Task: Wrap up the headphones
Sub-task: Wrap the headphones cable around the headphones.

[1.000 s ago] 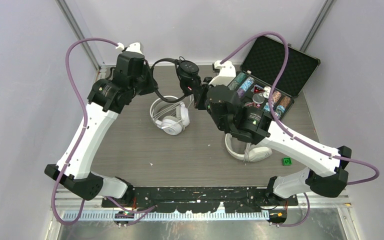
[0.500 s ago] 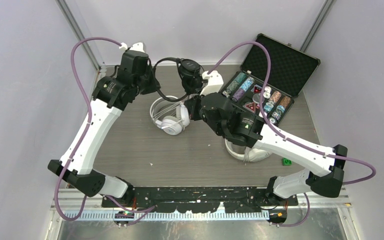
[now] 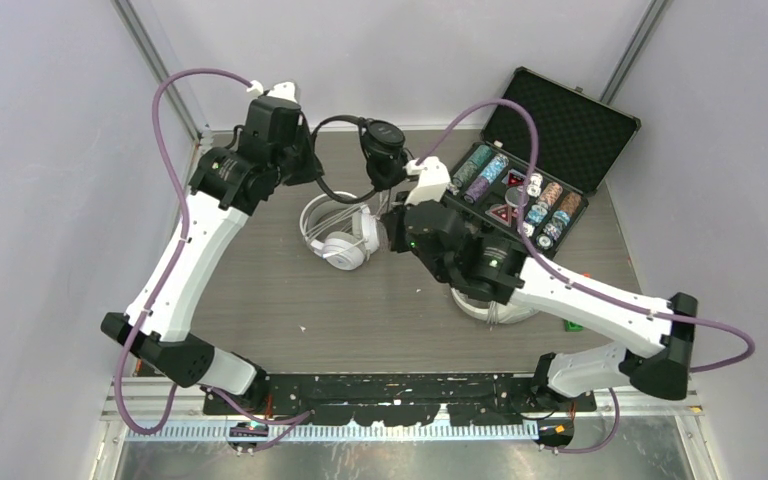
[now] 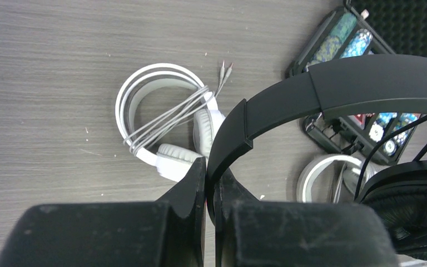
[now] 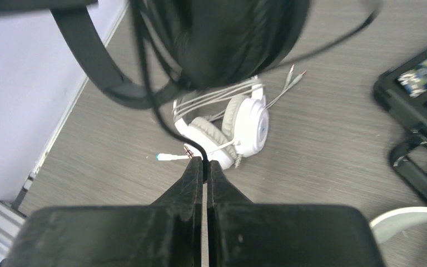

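Note:
A black headset [image 3: 381, 143] hangs in the air over the back of the table. My left gripper [image 4: 211, 167] is shut on its headband [image 4: 333, 89]. My right gripper [image 5: 205, 164] is shut on the thin black cable [image 5: 144, 83], which runs down from the black ear cup [image 5: 233, 39] just above it. On the table below lies a white headset [image 3: 340, 235] with its cable wound across the band [image 4: 167, 114]. A second white headset [image 3: 490, 305] lies partly hidden under my right arm; its band [image 4: 322, 172] also shows in the left wrist view.
An open black case [image 3: 550, 150] of coloured poker chips stands at the back right. A small green piece [image 3: 572, 322] lies near the right front. Grey walls close in the table on both sides.
My right arm has moved down, carrying the black cable toward the lying white headset. My left arm has shifted slightly to the right with the headband, and the black cup moved a little right.

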`<state>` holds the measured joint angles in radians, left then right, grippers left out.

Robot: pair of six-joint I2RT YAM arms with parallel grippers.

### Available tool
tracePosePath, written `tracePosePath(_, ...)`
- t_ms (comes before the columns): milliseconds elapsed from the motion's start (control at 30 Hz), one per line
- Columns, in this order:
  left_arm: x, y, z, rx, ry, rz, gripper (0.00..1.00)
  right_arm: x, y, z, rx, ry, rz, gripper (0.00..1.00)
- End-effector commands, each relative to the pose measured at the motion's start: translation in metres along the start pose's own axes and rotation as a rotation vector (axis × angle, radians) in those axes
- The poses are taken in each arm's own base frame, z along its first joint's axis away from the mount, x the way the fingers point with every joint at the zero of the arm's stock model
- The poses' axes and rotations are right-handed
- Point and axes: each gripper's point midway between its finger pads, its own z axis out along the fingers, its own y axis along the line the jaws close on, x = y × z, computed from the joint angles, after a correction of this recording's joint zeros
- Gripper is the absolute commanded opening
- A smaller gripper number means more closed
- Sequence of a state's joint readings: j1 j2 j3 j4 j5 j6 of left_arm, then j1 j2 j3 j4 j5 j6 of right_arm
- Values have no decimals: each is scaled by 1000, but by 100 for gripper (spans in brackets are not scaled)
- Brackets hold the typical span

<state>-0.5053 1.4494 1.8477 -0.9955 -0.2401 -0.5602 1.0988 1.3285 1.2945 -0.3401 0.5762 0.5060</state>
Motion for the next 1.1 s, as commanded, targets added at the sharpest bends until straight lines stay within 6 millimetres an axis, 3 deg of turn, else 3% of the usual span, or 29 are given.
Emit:
tracePosePath(0,9,0,-4,68,29,61,0,-71,-37,-43,98,-210,29,0)
tracePosePath(100,15,2,-8,112,52,19,0,-81,-77,-49,170,-247,75,0)
tracePosePath(267,0,-2,-30,202,0,-53,0,-62,-130,-52,267,-277,236,0)
tracePosePath(367,-7,-19,-47,315,-15,-42,0,-52,-136,-44,258,-260,251,0)
tracePosePath(467,0,-34,-62,434,11,9,0,-54,-147,-31,256,-245,264,0)
tracePosePath(567,7,-37,-69,465,30,0,0,-58,-164,-17,277,-223,273,0)
tracePosePath(833,15,-54,-92,609,63,66,0,-46,-205,13,347,-169,331,0)
tracePosePath(967,30,-58,-97,677,121,143,0,-55,-218,24,359,-160,350,0)
tracePosePath(1067,48,-68,-104,802,183,202,0,-61,-215,34,333,-139,330,0)
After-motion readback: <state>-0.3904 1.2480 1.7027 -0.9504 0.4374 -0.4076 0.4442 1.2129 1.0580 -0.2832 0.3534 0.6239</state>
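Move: The black headphones, held by the headband in the left fingers, have their ear cups some 12 cm right of that hand, 2 cm ahead and 2 cm higher. From the right hand, which holds the cable's plug end, those cups are about 8 cm ahead, 2 cm left and 4 cm up. About 25 cm below the right hand lie the white headphones, 13 cm ahead and 9 left; the chip case, 17 ahead and 26 right; and the grey headphones, 3 back and 23 right. The cable of the black headphones is drawn out from the ear cups by its plug end: the right hand, still pinching it, sweeps about 20 cm right, arching up then down, and carries on forward towards the chip case, its wrist turning clockwise. The left hand keeps the headband, dips briefly, then draws back some 9 cm and slightly right and up, turning about 30 degrees clockwise. ##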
